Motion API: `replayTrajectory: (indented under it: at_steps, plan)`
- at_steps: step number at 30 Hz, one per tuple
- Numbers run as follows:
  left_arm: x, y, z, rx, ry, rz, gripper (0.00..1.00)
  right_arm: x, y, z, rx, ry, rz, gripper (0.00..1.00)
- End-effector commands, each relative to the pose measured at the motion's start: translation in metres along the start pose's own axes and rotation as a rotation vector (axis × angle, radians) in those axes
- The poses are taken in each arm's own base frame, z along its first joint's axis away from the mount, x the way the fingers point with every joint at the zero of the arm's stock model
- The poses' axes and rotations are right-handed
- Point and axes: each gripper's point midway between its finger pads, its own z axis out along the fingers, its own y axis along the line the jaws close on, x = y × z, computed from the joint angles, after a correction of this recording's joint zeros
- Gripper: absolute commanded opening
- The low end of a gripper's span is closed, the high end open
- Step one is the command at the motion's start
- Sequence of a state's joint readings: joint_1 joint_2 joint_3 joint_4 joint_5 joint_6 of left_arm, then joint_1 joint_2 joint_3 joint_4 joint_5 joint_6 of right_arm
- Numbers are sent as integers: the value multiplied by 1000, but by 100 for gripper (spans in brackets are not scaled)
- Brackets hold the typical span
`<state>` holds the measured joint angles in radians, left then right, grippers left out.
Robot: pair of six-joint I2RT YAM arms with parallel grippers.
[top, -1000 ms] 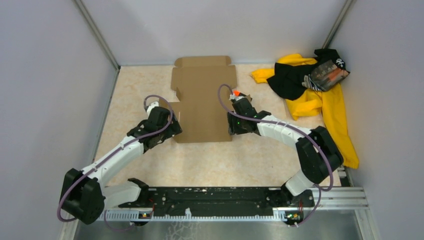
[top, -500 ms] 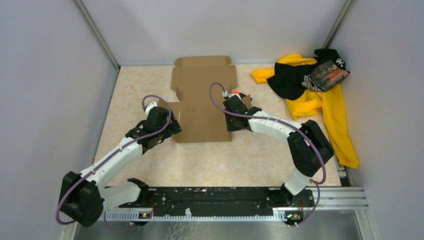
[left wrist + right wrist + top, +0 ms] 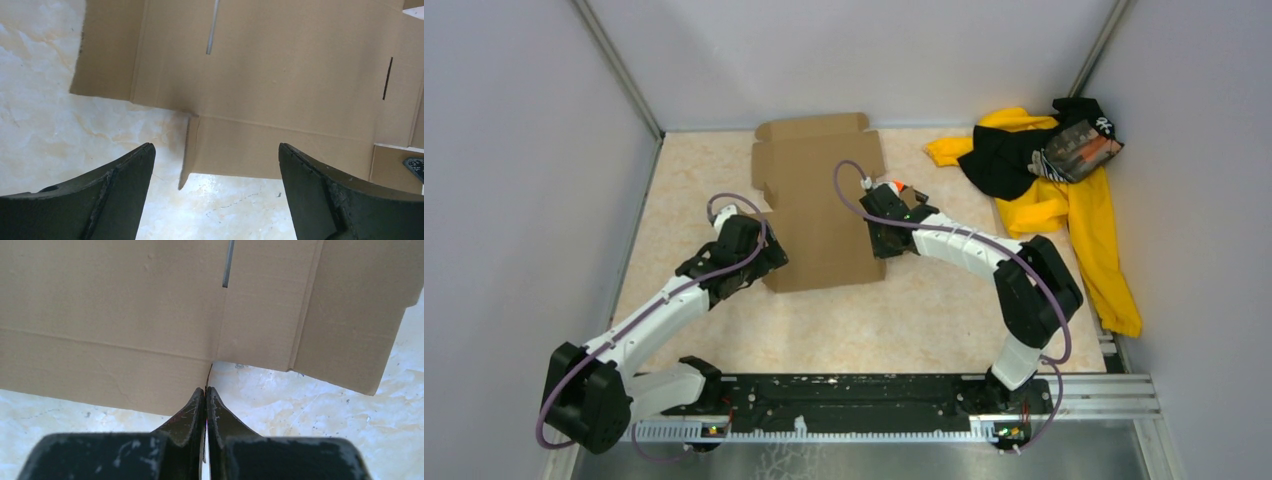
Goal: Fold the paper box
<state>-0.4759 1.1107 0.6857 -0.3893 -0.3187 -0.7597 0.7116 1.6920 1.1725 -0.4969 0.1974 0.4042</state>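
The paper box (image 3: 819,205) lies as a flat brown cardboard sheet with flaps and slits on the marbled table, turned slightly. My right gripper (image 3: 876,238) is at the sheet's right edge. In the right wrist view the paper box (image 3: 125,315) fills the top, and my right gripper (image 3: 206,388) is shut on a thin flap edge that runs from a corner notch in between its fingers. My left gripper (image 3: 767,265) hovers at the sheet's near left corner. In the left wrist view my left gripper (image 3: 215,145) is wide open and holds nothing. A slightly raised flap corner of the paper box (image 3: 280,75) lies between its fingers.
A yellow-and-black clothing pile (image 3: 1044,170) lies at the back right, against the right wall. Grey walls close in the table on the left, back and right. The arms' black mounting rail (image 3: 864,400) runs along the near edge.
My right gripper has shut and moved left. The cardboard sheet has shifted left and rotated a little. The left arm has hardly moved.
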Motion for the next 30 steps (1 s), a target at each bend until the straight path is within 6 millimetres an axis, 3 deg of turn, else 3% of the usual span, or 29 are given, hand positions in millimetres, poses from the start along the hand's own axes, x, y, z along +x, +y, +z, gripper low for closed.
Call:
replayTrajectory:
  at_steps: [1, 4, 8, 11, 17, 21, 25, 30]
  plan:
    - [3, -10, -5, 44, 29, -77, 99, -44, 22, -35, -83, -102, 22, 0]
    - [3, -19, -8, 90, 49, -73, 99, -55, 29, -50, -124, -116, 16, 0]
    - [-7, -25, -19, 120, 33, -38, 99, -67, 22, -67, -86, -108, -36, 0]
    - [-16, -46, -33, 226, 32, 18, 99, -79, 18, -80, -80, -110, -72, 0]
    - [-35, -81, -67, 393, 44, 163, 99, -90, 16, -92, -96, -52, -139, 0]
    - [-50, -86, -84, 411, 6, 276, 99, -91, 21, -94, -157, 11, -176, 0]
    - [-47, -90, -87, 410, 28, 375, 98, -85, 23, -90, -193, 97, -239, 0]
    - [-27, -109, -90, 399, 53, 491, 98, -97, 30, -103, -232, 102, -263, 0]
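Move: The right hand already grips the box's small right tab, at the right end of the near flap, so that tab is at its fingertips. The open left hand has the left tab about 5 cm below it, 1 cm ahead and 1 cm to its left, with the left slot some 9 cm ahead, in line and 6 cm below. From the right hand, the marker lies roughly 12 cm ahead, 6 cm to its right and 4 cm lower. Keeping its pinch on the right tab, the right hand lifts the box's near right corner about 12 cm, drifting slightly forward and left, then sinks a little while turning counter-clockwise. The left hand, fingers wide open and empty, slides right, then rises some 12 cm away from the left tab, ending about 7 cm farther right and turned 30 degrees clockwise. ##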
